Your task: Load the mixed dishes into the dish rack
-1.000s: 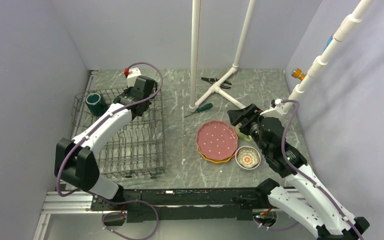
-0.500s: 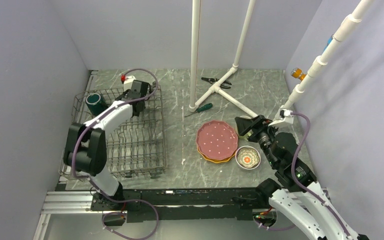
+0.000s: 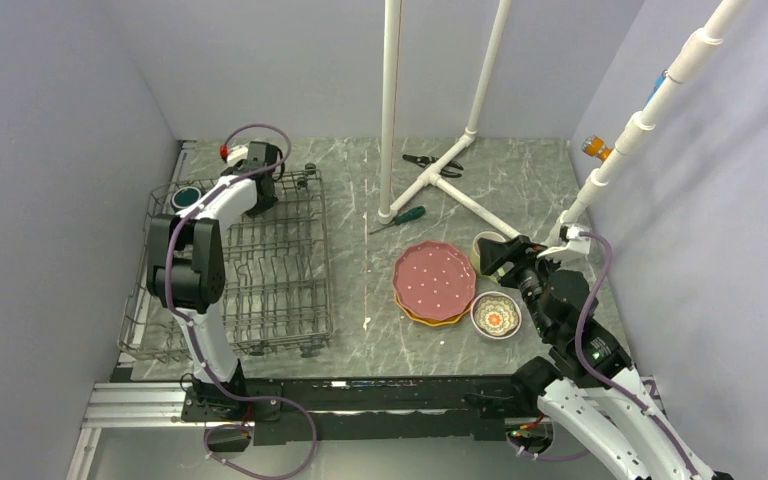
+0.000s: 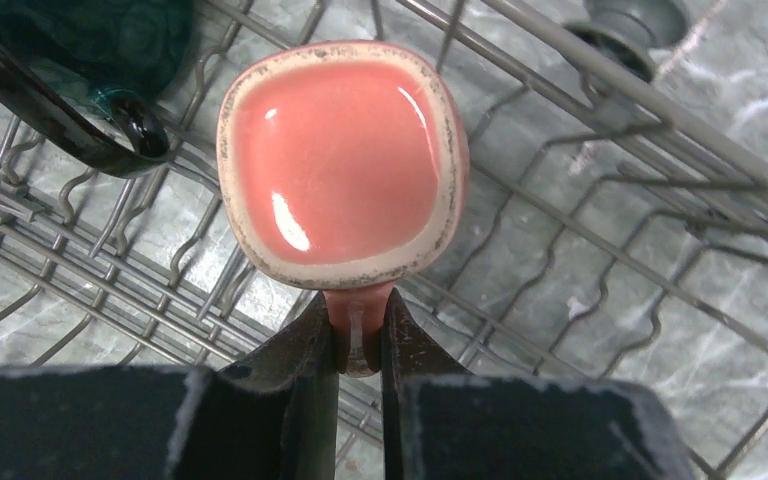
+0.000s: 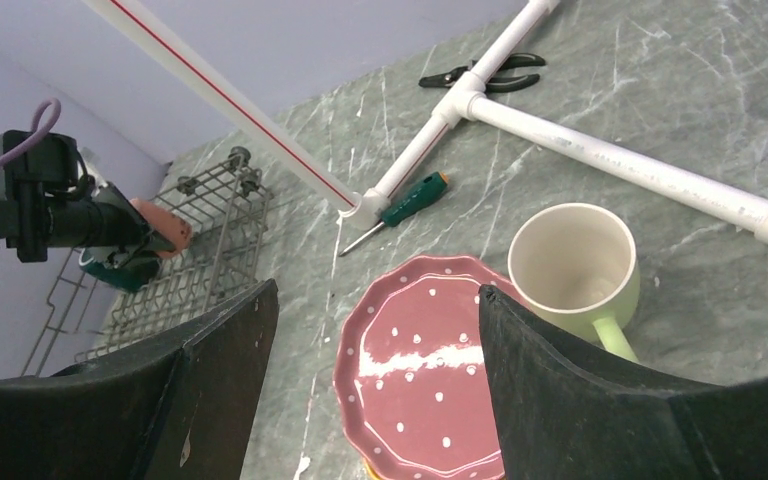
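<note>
My left gripper (image 4: 358, 330) is shut on the handle of the salmon mug (image 4: 340, 160), which hangs base toward the camera over the far end of the dish rack (image 3: 270, 270). The dark green mug (image 4: 70, 60) sits in the rack beside it. My right gripper (image 5: 375, 290) is open above the pink dotted plate (image 5: 420, 370), with nothing between its fingers. The light green mug (image 5: 572, 262) stands upright to its right. In the top view the pink plate (image 3: 434, 279) lies on a yellow-orange plate (image 3: 430, 320), next to a floral bowl (image 3: 496, 316).
A white pipe frame (image 3: 430, 180) stands at the back middle of the table. A green-handled screwdriver (image 3: 400, 217) and pliers (image 3: 430, 162) lie near its feet. Grey walls close in on the left and right.
My left arm has carried the salmon mug toward the rack's far-left corner. My right gripper has drawn back a little near the light green mug, its jaws slightly wider.
</note>
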Robot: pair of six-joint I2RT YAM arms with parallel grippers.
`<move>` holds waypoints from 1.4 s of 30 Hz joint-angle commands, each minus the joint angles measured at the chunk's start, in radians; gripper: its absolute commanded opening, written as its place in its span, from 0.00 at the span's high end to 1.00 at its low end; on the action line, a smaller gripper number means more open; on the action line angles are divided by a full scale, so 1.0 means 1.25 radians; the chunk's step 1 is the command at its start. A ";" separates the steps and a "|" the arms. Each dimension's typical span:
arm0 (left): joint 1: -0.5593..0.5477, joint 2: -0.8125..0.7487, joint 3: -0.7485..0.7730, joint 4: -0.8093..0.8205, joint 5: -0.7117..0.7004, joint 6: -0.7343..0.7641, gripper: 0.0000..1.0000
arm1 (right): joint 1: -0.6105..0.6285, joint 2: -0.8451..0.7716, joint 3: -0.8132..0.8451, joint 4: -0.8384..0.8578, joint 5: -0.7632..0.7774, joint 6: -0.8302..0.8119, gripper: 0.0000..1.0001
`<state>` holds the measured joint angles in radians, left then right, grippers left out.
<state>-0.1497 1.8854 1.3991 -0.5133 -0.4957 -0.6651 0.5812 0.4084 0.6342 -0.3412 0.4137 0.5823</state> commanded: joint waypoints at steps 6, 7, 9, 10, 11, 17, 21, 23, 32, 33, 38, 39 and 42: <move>0.052 0.047 0.084 -0.051 0.013 -0.109 1.00 | -0.001 -0.016 0.003 0.008 0.041 -0.025 0.25; 0.056 0.050 0.087 -0.050 0.016 -0.117 1.00 | -0.001 -0.015 0.003 0.011 0.041 -0.024 0.25; 0.061 0.053 0.086 -0.043 0.022 -0.125 1.00 | -0.001 -0.008 0.005 0.014 0.038 -0.022 0.25; 0.062 0.054 0.085 -0.038 0.021 -0.128 1.00 | -0.001 -0.005 0.007 0.013 0.037 -0.020 0.25; 0.063 0.054 0.083 -0.031 0.023 -0.125 1.00 | -0.001 -0.001 0.010 0.012 0.035 -0.018 0.25; 0.070 0.040 0.063 -0.007 0.007 -0.126 1.00 | -0.001 0.014 0.009 0.010 0.029 -0.005 0.25; 0.078 0.031 0.049 0.018 0.010 -0.112 1.00 | -0.001 0.018 0.007 0.016 0.023 0.000 0.25; 0.079 0.033 0.050 0.021 0.002 -0.099 1.00 | 0.000 0.021 0.004 0.018 0.021 0.002 0.25; 0.098 0.042 0.030 0.029 0.035 -0.104 1.00 | -0.002 0.031 0.005 0.020 0.017 0.012 0.25; 0.099 0.046 0.030 0.026 0.039 -0.103 1.00 | 0.000 0.032 0.007 0.021 0.019 0.011 0.25; 0.103 0.047 0.030 0.022 0.042 -0.105 0.76 | -0.001 0.034 0.009 0.020 0.022 0.015 0.25; 0.102 0.047 0.032 0.017 0.043 -0.106 0.67 | -0.001 0.034 0.008 0.022 0.020 0.018 0.25; 0.103 0.049 0.040 0.007 0.049 -0.101 0.43 | -0.001 0.036 0.003 0.027 0.011 0.025 0.25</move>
<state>-0.0246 1.9591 1.4250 -0.5117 -0.4366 -0.7940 0.5812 0.4461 0.6342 -0.3492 0.4366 0.5987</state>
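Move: Beyond and to the left of the left hand, which holds the upturned pink mug by its handle, is the free spot in the rack for it: about 5 cm ahead, 8 cm left and 5 cm lower. The green mug stands some 18 cm to the hand's left and 1 cm ahead, about 3 cm lower; the rack's far rim runs roughly 8 cm straight ahead at hand height. From the right hand that spot lies about 26 cm ahead, 60 cm left and 23 cm below. Easing the held pink mug left towards the green mug, the left hand travels about 4 cm that way and sinks some 2.5 cm into the rack, most of the drop early, while turning roughly 10 degrees counter-clockwise. Only at the end do the fingers part to about twice their gap and let go of the handle. ##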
